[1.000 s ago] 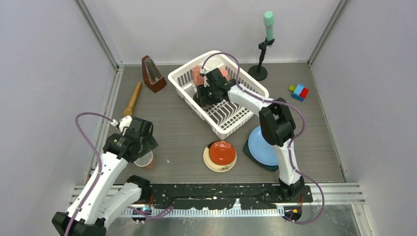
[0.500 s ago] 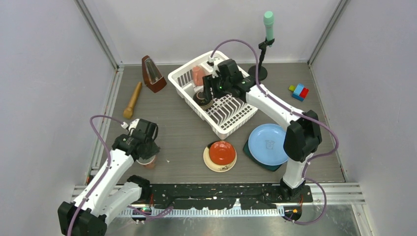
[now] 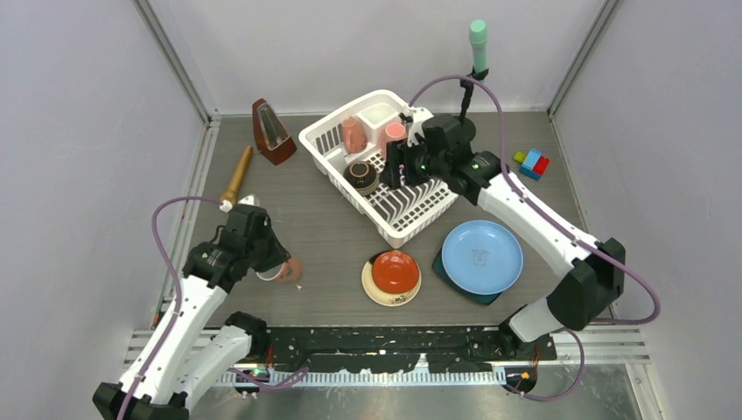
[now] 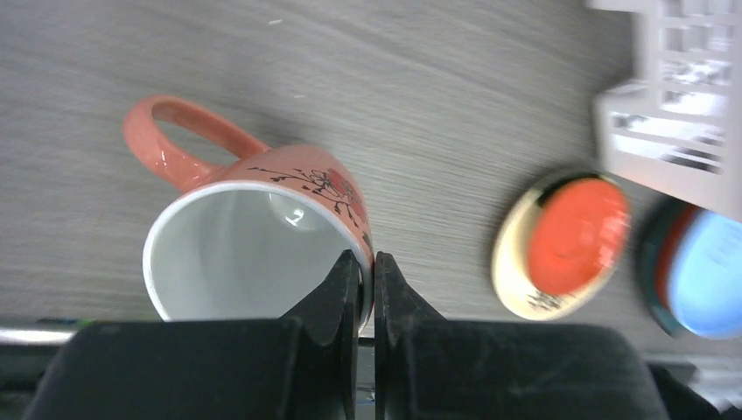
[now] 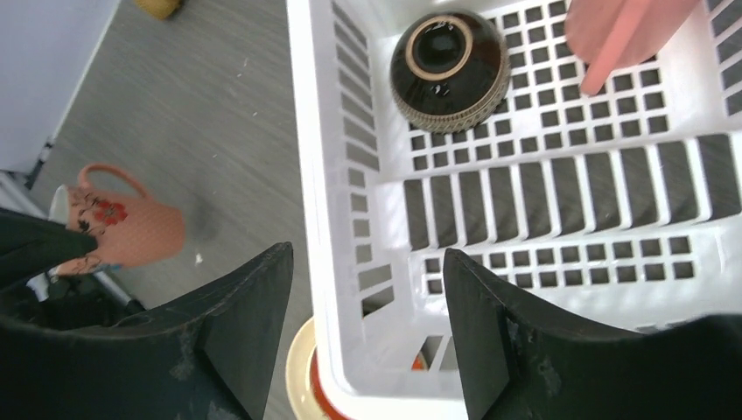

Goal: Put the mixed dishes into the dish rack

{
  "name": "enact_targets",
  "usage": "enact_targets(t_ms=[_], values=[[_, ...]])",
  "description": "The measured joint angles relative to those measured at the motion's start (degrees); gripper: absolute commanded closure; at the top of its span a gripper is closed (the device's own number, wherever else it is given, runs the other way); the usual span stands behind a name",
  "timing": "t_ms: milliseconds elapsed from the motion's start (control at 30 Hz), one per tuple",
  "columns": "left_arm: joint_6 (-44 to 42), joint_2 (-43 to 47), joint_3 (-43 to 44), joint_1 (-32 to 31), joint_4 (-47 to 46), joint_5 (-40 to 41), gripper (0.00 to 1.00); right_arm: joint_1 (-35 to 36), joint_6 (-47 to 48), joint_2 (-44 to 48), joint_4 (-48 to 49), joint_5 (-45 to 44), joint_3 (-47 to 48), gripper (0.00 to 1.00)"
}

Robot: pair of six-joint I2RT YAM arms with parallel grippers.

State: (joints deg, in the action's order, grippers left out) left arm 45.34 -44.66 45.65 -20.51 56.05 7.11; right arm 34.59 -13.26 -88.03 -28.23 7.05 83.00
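Note:
My left gripper (image 3: 273, 267) is shut on the rim of a pink mug (image 4: 254, 219) with a flower print and holds it tilted above the table at the near left (image 3: 284, 269). My right gripper (image 3: 395, 171) is open and empty over the white dish rack (image 3: 328, 144). In the rack the brown bowl (image 3: 360, 176) lies upside down (image 5: 449, 58), with two pink mugs (image 3: 353, 134) behind it. The red saucer (image 3: 395, 270) sits on the cream saucer (image 3: 376, 293). The light blue plate (image 3: 481, 255) lies on the dark teal plate (image 3: 448, 278).
A brown metronome (image 3: 272, 131) and a wooden pestle (image 3: 235, 176) are at the back left. A black stand with a green top (image 3: 471, 79) is behind the rack. Coloured toy blocks (image 3: 532, 163) lie at the right.
My right gripper let go of the bowl in the rack and drew back to the right, above it. My left gripper closed on the pink mug and tilted it up off the table.

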Motion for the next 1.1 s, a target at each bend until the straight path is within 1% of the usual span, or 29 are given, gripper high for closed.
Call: enact_targets(t_ms=[100,133,233,333,400,467,600,700,867,967,1100], values=[[-0.57,2.12,2.32,0.0,-2.64,-5.57,1.0,0.0,-1.97,4.83,-0.5,2.82,-3.41,0.16],[-0.44,2.95,2.91,0.0,-4.57,-8.04,1.0,0.0,-2.6,6.47,-0.24,3.8,-4.79,0.14],[1.11,3.48,3.93,0.0,-10.69,-14.43,1.0,0.0,-5.77,12.11,1.36,6.84,-10.43,0.02],[3.17,1.81,4.33,0.0,-18.49,-21.86,1.0,0.0,-9.35,17.7,3.21,9.2,-16.24,0.0],[4.72,-0.74,4.37,0.0,-25.99,-28.11,1.0,0.0,-12.31,21.0,3.87,9.75,-18.99,0.0],[5.66,-3.08,4.37,-0.04,-31.85,-32.3,1.0,-0.22,-16.37,23.06,3.76,9.75,-19.63,0.0],[6.6,-4.46,3.43,-0.04,-42.29,-37.16,1.0,-1.2,-25.07,24.96,4.31,10.19,-19.63,0.0],[6.82,-4.11,1.46,-0.04,-52.02,-39.26,1.0,-2.29,-32.65,26.49,6.36,10.95,-20.04,0.0],[7.5,-3.56,-0.26,-0.04,-63.1,-39.8,1.0,-3.54,-42.66,30.03,12.13,12.92,-20.94,0.0],[8.74,-3.48,-1.25,-0.04,-69.22,-40.54,1.0,-4.15,-47.63,29.81,16.72,15.21,-21.16,0.0],[10.29,-3.54,-2.16,-0.04,-76.19,-42.47,1.0,-4.46,-54.88,27.98,25.55,18.21,-24.2,0.0]])
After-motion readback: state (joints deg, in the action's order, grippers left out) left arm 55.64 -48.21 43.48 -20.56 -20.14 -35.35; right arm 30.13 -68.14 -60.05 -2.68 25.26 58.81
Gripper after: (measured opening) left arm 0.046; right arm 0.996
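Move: Already in the left fingers, pinched by its rim, the flowered mug has its middle about 27 cm left, 15 cm back and 14 cm below the empty right hand. From the left hand, the right gripper is some 17 cm ahead, 26 cm right and 10 cm higher. From the right hand, the black bowl in the rack lies about 8 cm ahead, 7 cm left and 17 cm down; the red bowl is 16 cm back, 1 cm right, 21 cm down. Carrying the mug up about 24 cm and some 15 cm right, slightly forward, the left hand keeps its rim pinch and swings its fingers from steeply down towards the right gripper; the sideways travel comes early, then mostly lift. The right hand backs off about 10 cm over the rack, then rises 12 cm, opening fully and rolling some 55 degrees to point left at the mug's base. ##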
